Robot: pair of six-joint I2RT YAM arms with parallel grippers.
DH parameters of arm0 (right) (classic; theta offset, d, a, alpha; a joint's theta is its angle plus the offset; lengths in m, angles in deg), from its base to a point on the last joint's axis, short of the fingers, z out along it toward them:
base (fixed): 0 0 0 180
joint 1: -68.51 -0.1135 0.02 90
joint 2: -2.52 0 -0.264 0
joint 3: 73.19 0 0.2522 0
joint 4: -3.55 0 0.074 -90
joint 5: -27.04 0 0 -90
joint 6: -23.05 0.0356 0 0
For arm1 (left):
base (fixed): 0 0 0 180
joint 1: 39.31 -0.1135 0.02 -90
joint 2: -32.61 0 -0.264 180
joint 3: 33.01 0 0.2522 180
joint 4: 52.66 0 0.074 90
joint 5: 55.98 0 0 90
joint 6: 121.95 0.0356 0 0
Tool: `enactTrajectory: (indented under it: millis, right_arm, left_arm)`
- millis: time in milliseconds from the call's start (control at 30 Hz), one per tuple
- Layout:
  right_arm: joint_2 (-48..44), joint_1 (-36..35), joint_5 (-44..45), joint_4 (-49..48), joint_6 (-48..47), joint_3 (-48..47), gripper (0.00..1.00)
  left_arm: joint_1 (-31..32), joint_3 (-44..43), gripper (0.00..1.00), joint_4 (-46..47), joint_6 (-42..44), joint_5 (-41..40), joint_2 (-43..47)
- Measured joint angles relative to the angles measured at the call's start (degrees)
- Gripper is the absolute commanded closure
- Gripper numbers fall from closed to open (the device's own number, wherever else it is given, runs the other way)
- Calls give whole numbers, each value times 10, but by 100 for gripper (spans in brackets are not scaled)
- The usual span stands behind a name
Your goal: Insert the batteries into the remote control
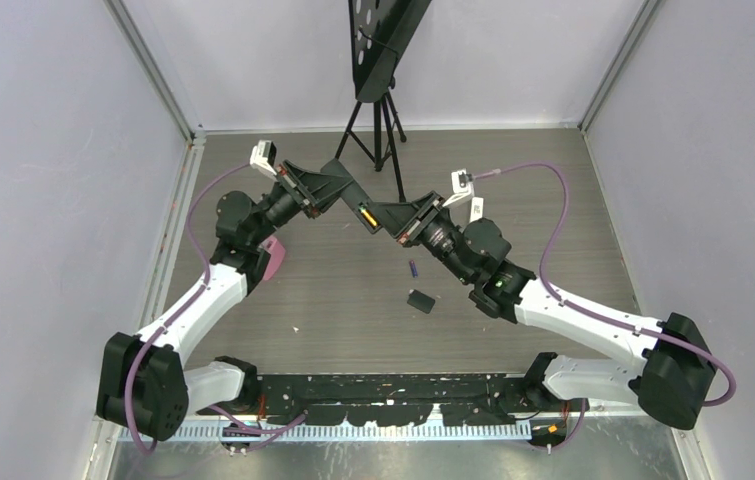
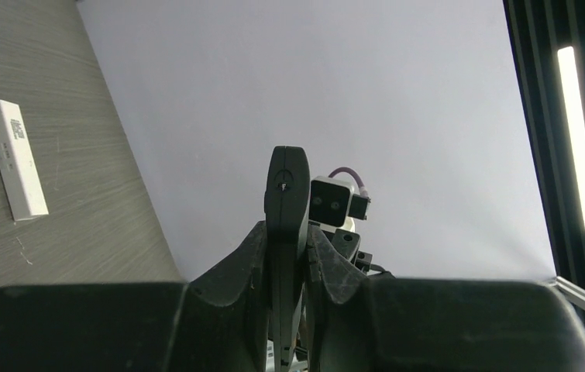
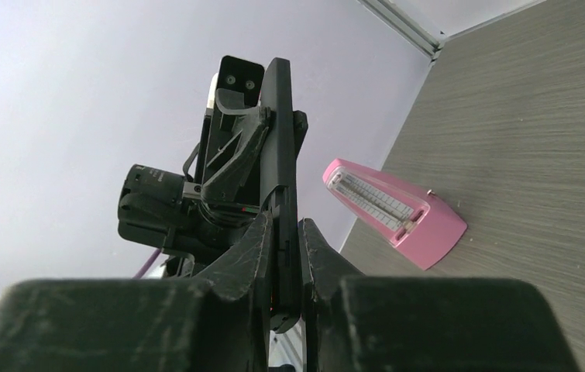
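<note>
The black remote control (image 1: 377,212) hangs above the table's middle, gripped at both ends. An orange-yellow battery (image 1: 365,217) shows in its open compartment. My left gripper (image 1: 338,190) is shut on one end; in the left wrist view the remote (image 2: 287,186) rises edge-on from between the fingers of this gripper (image 2: 285,248). My right gripper (image 1: 400,220) has its fingers against the other end, and the remote (image 3: 280,132) stands edge-on between the jaws of this gripper (image 3: 281,240). A purple battery (image 1: 413,268) lies on the table below the right wrist. Other batteries are out of view.
A small black cover piece (image 1: 420,300) lies near the purple battery. A pink metronome (image 1: 273,258) stands beside the left arm. A black tripod (image 1: 381,130) stands at the back centre. A white slim slab (image 2: 14,159) lies on the table. Grey walls enclose three sides.
</note>
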Motion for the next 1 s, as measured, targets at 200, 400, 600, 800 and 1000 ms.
enactTrajectory:
  millis: [200,400,600,800,1000]
  right_arm:
    - [8,3,-19,2,-42,0,85]
    - [10,5,-40,14,-82,0,78]
    - [17,5,-59,24,-111,-1,68]
    - [23,5,-76,44,-130,-5,60]
    - [8,2,-52,86,-129,-5,54]
  left_arm:
    - [0,0,100,-22,6,-9,0]
    - [0,3,100,-33,12,-9,0]
    - [0,8,100,-48,25,-13,0]
    - [0,9,100,-65,34,-20,1]
    - [1,9,100,-68,51,-24,2]
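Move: The left gripper already holds the remote control, its middle about 2 cm back, 2 cm right and 1 cm below. From the right gripper, already closed near the battery end, that middle lies roughly 2 cm ahead, 4 cm left and 2 cm up; the yellow battery in the bay is about 1 cm back, 1 cm left and 1 cm below. On the table, some 28 cm below the right gripper, the purple battery is 9 cm ahead and 8 cm right, the battery cover 2 cm ahead and 10 cm right. Keep the remote pinched in the left gripper and lower it about 3 cm, easing slightly forward. Bring the right gripper down with it, about 4.5 cm in all, rolling its left side down some 15 degrees; partway down, open its fingers to a bit under half so they release their pinch while staying close around the battery end. ##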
